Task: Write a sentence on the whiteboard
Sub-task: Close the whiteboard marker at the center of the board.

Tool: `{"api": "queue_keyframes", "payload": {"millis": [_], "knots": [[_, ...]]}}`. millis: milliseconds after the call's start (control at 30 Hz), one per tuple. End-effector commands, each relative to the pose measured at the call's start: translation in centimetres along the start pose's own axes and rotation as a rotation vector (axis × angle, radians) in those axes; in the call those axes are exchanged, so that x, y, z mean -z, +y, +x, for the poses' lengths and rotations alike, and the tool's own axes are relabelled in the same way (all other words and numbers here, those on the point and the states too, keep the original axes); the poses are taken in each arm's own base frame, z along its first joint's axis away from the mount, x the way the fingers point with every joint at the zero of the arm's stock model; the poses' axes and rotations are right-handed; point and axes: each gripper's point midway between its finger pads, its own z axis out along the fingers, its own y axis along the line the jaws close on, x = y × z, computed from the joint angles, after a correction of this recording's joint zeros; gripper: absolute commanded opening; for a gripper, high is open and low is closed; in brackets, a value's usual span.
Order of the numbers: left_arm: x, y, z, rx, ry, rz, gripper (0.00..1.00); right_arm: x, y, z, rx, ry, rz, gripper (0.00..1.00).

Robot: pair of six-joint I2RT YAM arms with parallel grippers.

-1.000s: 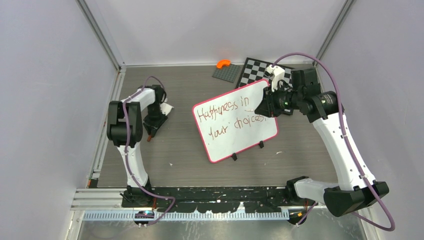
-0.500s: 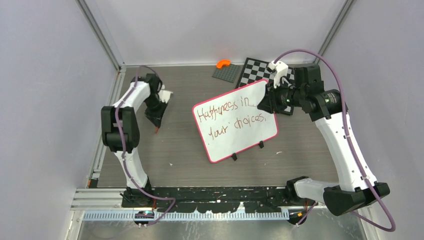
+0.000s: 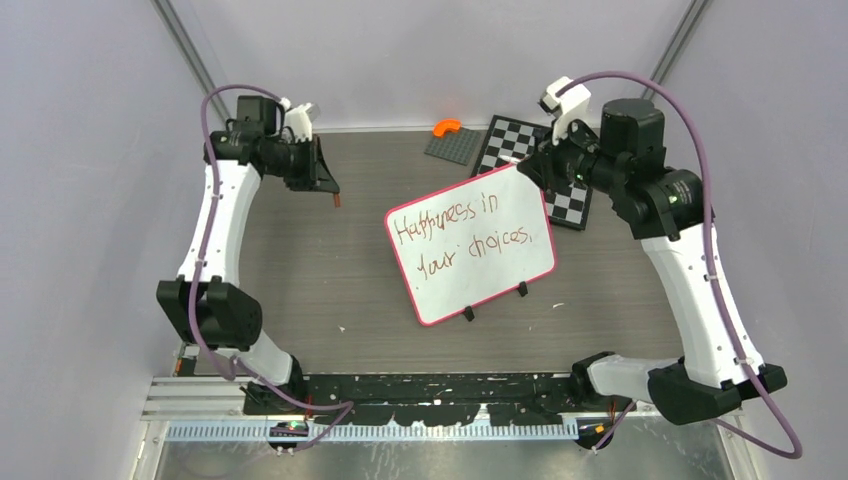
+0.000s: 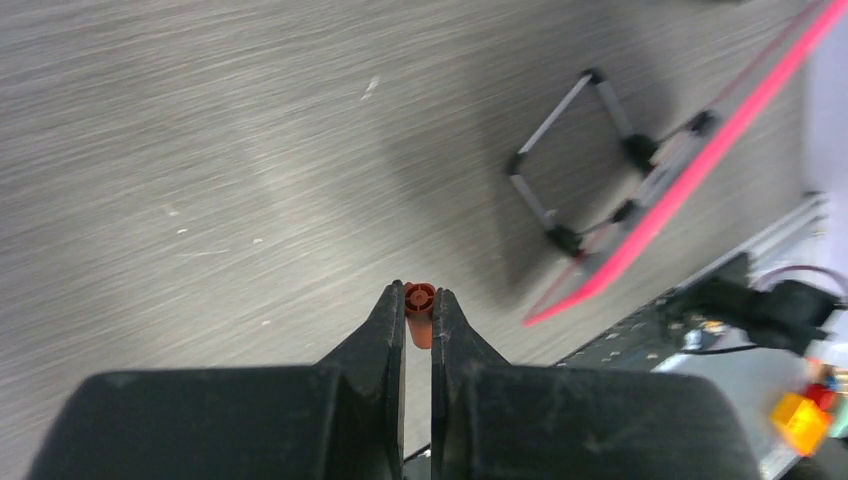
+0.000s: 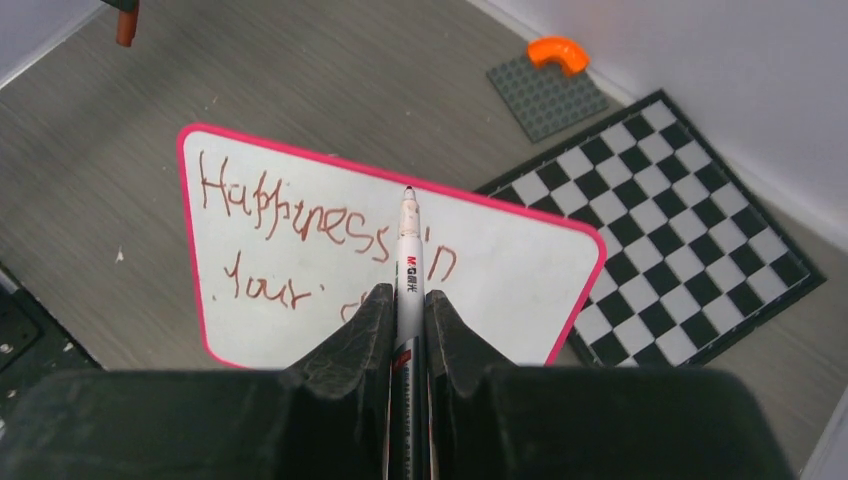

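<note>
The whiteboard point(image 3: 480, 275), white with a pink frame, stands tilted on black clip feet at mid table. The sentence point(image 3: 455, 235) in red-brown reads "Happiness in your choices" over two lines. My right gripper point(image 3: 537, 167) hovers above the board's far right corner, shut on a white marker point(image 5: 408, 250) whose tip points left over the whiteboard's back edge. My left gripper point(image 3: 330, 188) is raised at the back left, shut on a small red-brown marker cap point(image 4: 421, 325). In the left wrist view the whiteboard's pink edge point(image 4: 690, 180) shows from the side.
A black-and-white chessboard point(image 3: 572, 205) lies behind the board's right corner. Beside it, at the back, a grey studded plate point(image 3: 452, 148) carries an orange curved piece point(image 3: 446, 127). Metal rails and walls close in both sides; the arm bases sit at the near edge.
The left gripper closed on the cap near the table, then rose and swung to the back left with it. The right arm lifted the marker up and back off the board.
</note>
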Motion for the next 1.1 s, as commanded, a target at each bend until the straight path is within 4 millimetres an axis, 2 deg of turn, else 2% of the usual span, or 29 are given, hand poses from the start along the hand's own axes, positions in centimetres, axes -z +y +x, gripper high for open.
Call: {"api": "queue_keyframes", "payload": {"millis": [0,133,300,400,500,600,733,900,1067], "knots": [[4.5,-6.1,-3.4,0.083,-0.194,0.212,0.00,0.0,0.4,-5.0,0.162,-0.181,0.090,0.00],[6.7,-9.0,-3.9,0.180,-0.260,0.325,0.00,-0.6,3.9,-7.0,0.340,-0.292,0.075,0.00],[9.0,-11.4,-4.2,0.323,-0.317,0.446,0.00,-0.7,9.0,-10.0,0.540,-0.477,0.093,0.00],[10.2,-13.1,-4.6,0.407,-0.333,0.605,0.00,-1.1,11.1,-10.9,0.644,-0.571,0.136,0.00],[11.5,-13.0,-5.5,0.564,-0.353,0.748,0.00,-1.1,13.0,-11.5,0.738,-0.693,0.195,0.00],[12.7,-12.6,-6.0,0.639,-0.397,0.824,0.00,-1.2,14.9,-11.1,0.808,-0.741,0.211,0.00],[14.0,-13.1,-6.2,0.693,-0.425,0.897,0.00,-1.5,17.2,-9.3,0.918,-0.760,0.191,0.00],[14.1,-13.1,-5.0,0.732,-0.430,0.911,0.00,-1.7,20.0,-7.0,1.089,-0.781,0.189,0.00],[14.9,-14.0,-3.7,0.696,-0.440,0.926,0.00,-2.3,20.7,-5.5,1.184,-0.762,0.194,0.00]]}}
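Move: The right hand holds the open marker, and the cap in the left hand's fingers lies about 34 cm to its left, 7 cm farther out and some 15 cm lower. The whiteboard's middle is 7 cm left, 4 cm ahead and 31 cm below the right hand; the chessboard lies 24 cm ahead, 9 cm right and 39 cm below. From the left hand, the marker tip is about 30 cm to the right, 1 cm back and 11 cm higher. Marker and cap head for each other above the whiteboard without touching yet. The right hand, still gripping the marker, swings about 20 cm left and 10 cm back, tipping up until the marker points left and forward near level. The left hand keeps hold of the cap and rises some 16 cm, drifting back and a little right, its wrist rolling about 70 degrees so the cap faces right instead of down. ##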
